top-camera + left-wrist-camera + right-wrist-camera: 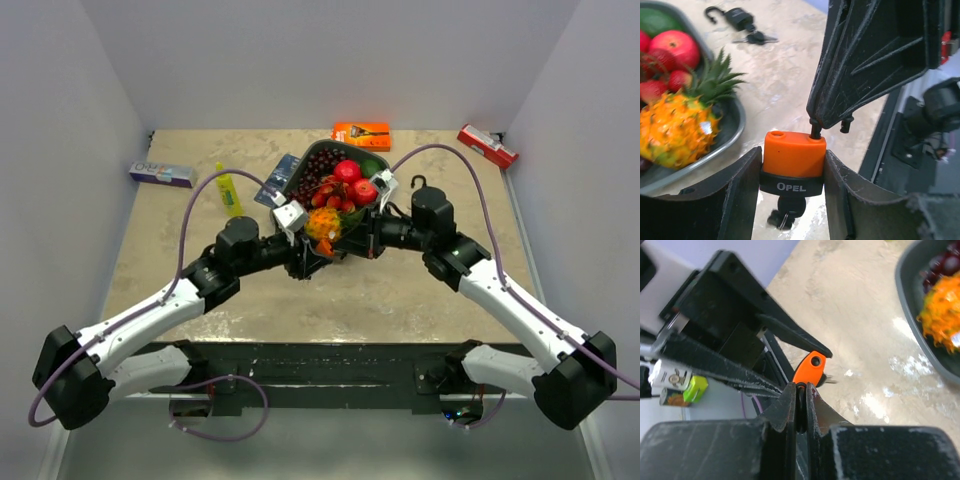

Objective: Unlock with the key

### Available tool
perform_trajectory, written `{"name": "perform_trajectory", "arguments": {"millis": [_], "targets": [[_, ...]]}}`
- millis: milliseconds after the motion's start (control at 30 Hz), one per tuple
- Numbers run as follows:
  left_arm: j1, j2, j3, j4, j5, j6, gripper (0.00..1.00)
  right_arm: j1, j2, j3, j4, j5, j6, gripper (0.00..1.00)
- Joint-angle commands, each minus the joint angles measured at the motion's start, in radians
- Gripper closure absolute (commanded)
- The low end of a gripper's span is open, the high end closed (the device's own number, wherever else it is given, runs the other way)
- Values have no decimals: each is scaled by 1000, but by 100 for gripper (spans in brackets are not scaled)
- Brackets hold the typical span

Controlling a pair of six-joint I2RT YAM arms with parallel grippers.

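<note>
An orange padlock (792,155) with a black "OPEL" band sits upright between the pads of my left gripper (792,165), which is shut on its two sides. A black key (790,205) with a ring sticks out of its underside. One shackle hole on the padlock's top is empty; the black shackle (815,131) rises from the other. My right gripper (801,387) comes in from above and is shut on that shackle, with the orange padlock (809,367) just past its tips. In the top view both grippers (335,248) meet in front of the fruit bowl.
A dark bowl (300,165) of fruit with a pineapple (675,130) lies just behind the grippers. A second black padlock (737,17) with keys lies on the table. Around the edges are a yellow bottle (228,190), an orange box (361,134), a red box (487,146) and a blue-white box (161,175).
</note>
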Motion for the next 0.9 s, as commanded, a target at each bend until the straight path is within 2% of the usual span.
{"name": "perform_trajectory", "arguments": {"millis": [0,167,300,400,433,500,533,633,867], "targets": [[-75,-26,42,-86,-272,62,100,-10,3,-1,-1,169,78,100],[-124,-10,42,-103,-330,-50,100,-9,24,-36,26,161,93,100],[-184,22,-38,-88,-445,-168,100,-10,61,-107,38,159,69,99],[-209,31,-98,-94,-487,-278,100,-10,73,-162,55,172,60,87],[-219,31,-115,-93,-494,-330,100,-10,78,-174,75,170,60,75],[-230,28,-165,-79,-507,-375,100,-10,84,-205,75,178,63,64],[-242,30,-181,-73,-510,-414,100,-10,93,-213,107,181,63,55],[-252,57,-216,-59,-513,-468,100,-10,109,-230,123,193,60,42],[-252,189,-202,-50,-530,-496,100,-10,104,-242,121,207,44,35]]}}
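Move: The left hand already holds the orange padlock, keys hanging; it is going to clear table some 5 cm back, 3 cm left and roughly 22 cm below. The pineapple lies about 12 cm ahead of the left hand, straight out, some 19 cm down, in the near end of the fruit tray. The right fingers already pinch the open shackle, so the padlock body sits about 3 cm to the right hand's left, level fore-and-aft, 1 cm below. Both sink; right releases the shackle after about 5 cm, left carries the padlock about 17 cm down, then back. ##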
